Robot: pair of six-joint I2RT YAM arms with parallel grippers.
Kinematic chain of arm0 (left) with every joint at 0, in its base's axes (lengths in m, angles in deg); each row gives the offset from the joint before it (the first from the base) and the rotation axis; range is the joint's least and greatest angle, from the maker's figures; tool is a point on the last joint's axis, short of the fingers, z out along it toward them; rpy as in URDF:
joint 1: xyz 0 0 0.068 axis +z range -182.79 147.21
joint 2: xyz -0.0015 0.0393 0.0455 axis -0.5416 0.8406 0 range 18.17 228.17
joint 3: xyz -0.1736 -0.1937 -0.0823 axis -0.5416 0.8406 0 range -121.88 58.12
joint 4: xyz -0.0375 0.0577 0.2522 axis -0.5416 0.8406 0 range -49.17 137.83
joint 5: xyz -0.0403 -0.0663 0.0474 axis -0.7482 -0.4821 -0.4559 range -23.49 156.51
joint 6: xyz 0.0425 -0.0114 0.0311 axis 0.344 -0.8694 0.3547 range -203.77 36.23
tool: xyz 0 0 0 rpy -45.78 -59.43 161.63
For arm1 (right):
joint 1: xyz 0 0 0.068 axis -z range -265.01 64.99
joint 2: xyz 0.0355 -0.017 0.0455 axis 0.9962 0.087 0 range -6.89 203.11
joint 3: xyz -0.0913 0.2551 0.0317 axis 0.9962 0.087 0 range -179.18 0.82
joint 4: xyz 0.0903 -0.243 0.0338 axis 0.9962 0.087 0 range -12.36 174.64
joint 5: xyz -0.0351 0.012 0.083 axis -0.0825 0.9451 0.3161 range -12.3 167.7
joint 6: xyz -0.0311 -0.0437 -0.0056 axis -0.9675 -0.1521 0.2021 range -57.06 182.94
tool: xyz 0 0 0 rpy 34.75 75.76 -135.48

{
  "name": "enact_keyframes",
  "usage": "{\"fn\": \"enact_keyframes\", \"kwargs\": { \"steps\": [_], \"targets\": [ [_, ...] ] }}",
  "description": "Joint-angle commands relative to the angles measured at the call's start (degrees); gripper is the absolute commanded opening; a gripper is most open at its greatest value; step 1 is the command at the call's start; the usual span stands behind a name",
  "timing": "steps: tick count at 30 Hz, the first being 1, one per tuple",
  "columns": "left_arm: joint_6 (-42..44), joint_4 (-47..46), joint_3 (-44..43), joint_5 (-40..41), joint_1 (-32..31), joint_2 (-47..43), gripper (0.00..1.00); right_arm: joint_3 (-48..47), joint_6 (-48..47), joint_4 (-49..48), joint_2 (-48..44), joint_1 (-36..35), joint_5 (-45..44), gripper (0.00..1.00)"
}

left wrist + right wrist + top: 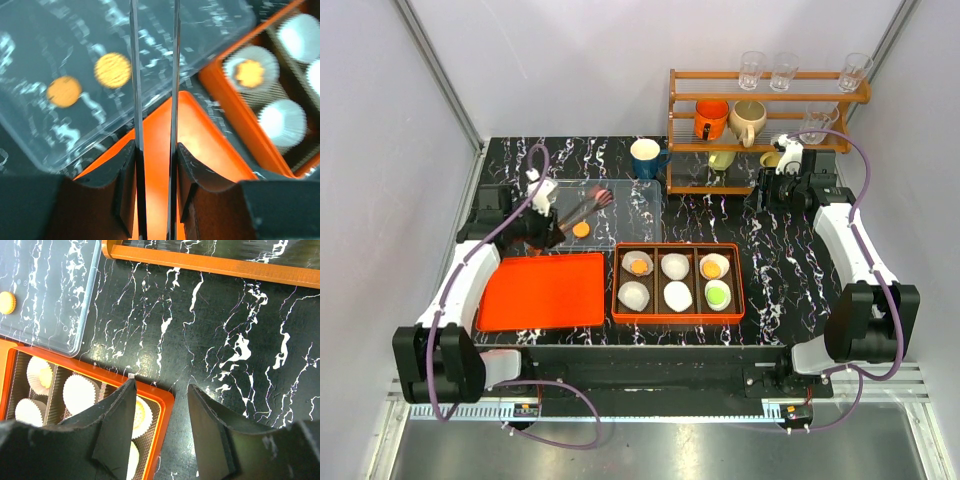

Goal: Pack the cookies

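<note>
An orange box (677,317) holds six white paper liners. Cookies lie in three of them: orange ones (638,266) (711,267) and a green one (718,295). Another orange cookie (581,229) lies on the clear tray (640,215); the left wrist view shows two cookies there (64,91) (112,70). My left gripper (552,218) (155,147) is shut on thin metal tongs (135,75), which reach over the tray. Their tips leave the wrist view, and look reddish and blurred from above. My right gripper (788,160) (161,385) hangs open and holds nothing, above the table by the box's corner (167,400).
The box's orange lid (540,290) lies flat left of the box. At the back right a wooden shelf (760,125) carries mugs and glasses, and a blue mug (646,157) stands left of it. Bare marble tabletop (780,270) lies right of the box.
</note>
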Motion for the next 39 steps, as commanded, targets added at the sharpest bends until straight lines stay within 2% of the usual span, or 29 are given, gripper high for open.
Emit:
{"fn": "enact_keyframes", "kwargs": {
  "steps": [1, 8, 17, 26, 39],
  "targets": [
    [2.46, 2.84, -2.86, -4.32, -7.67, -4.79, 0.28, -0.66, -0.02, -1.66, 0.28, 0.26, 0.54, 0.54],
    [1.85, 4.08, -3.31, -1.16, -20.58, -6.03, 0.29, -0.66, 0.07, -1.66, 0.19, 0.26, 0.54, 0.54],
    [1.85, 3.73, -1.9, 2.89, -30.52, -2.6, 0.29, -0.58, -0.02, -1.66, 0.01, 0.26, 0.54, 0.54],
    [1.58, 1.0, 0.91, 5.7, -34.31, -1.11, 0.29, -0.49, -0.37, -1.66, 0.28, 0.26, 0.36, 0.54],
    [2.11, -0.4, 2.76, 7.11, -35.54, 1.18, 0.34, -0.49, -0.46, -1.66, 0.1, 0.26, 0.45, 0.54]
  ]
}}
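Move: The tongs in the left hand still hold the pink cookie, their tips some 18 cm ahead and to the right. The empty upper-middle paper cup lies about 33 cm right of that hand, 8 cm back and 13 cm lower. The orange-cookie cup is 10 cm left of it, the yellow-cookie cup 11 cm right of it, and the lower-middle cup 9 cm nearer the base. From the idle right hand, the upper-middle cup is some 22 cm left, 16 cm back and 17 cm lower. The left hand keeps its grip on the tongs and swings them to the right and back towards the box, about 15 cm right and 10 cm back, rising a little at first while the wrist turns some 30 degrees clockwise so that the tips point across the orange-cookie cup to the upper-middle one. As the sideways travel slows and stops, it sinks about 5 cm, bringing the pink cookie down towards that cup, tongs still closed on it. ##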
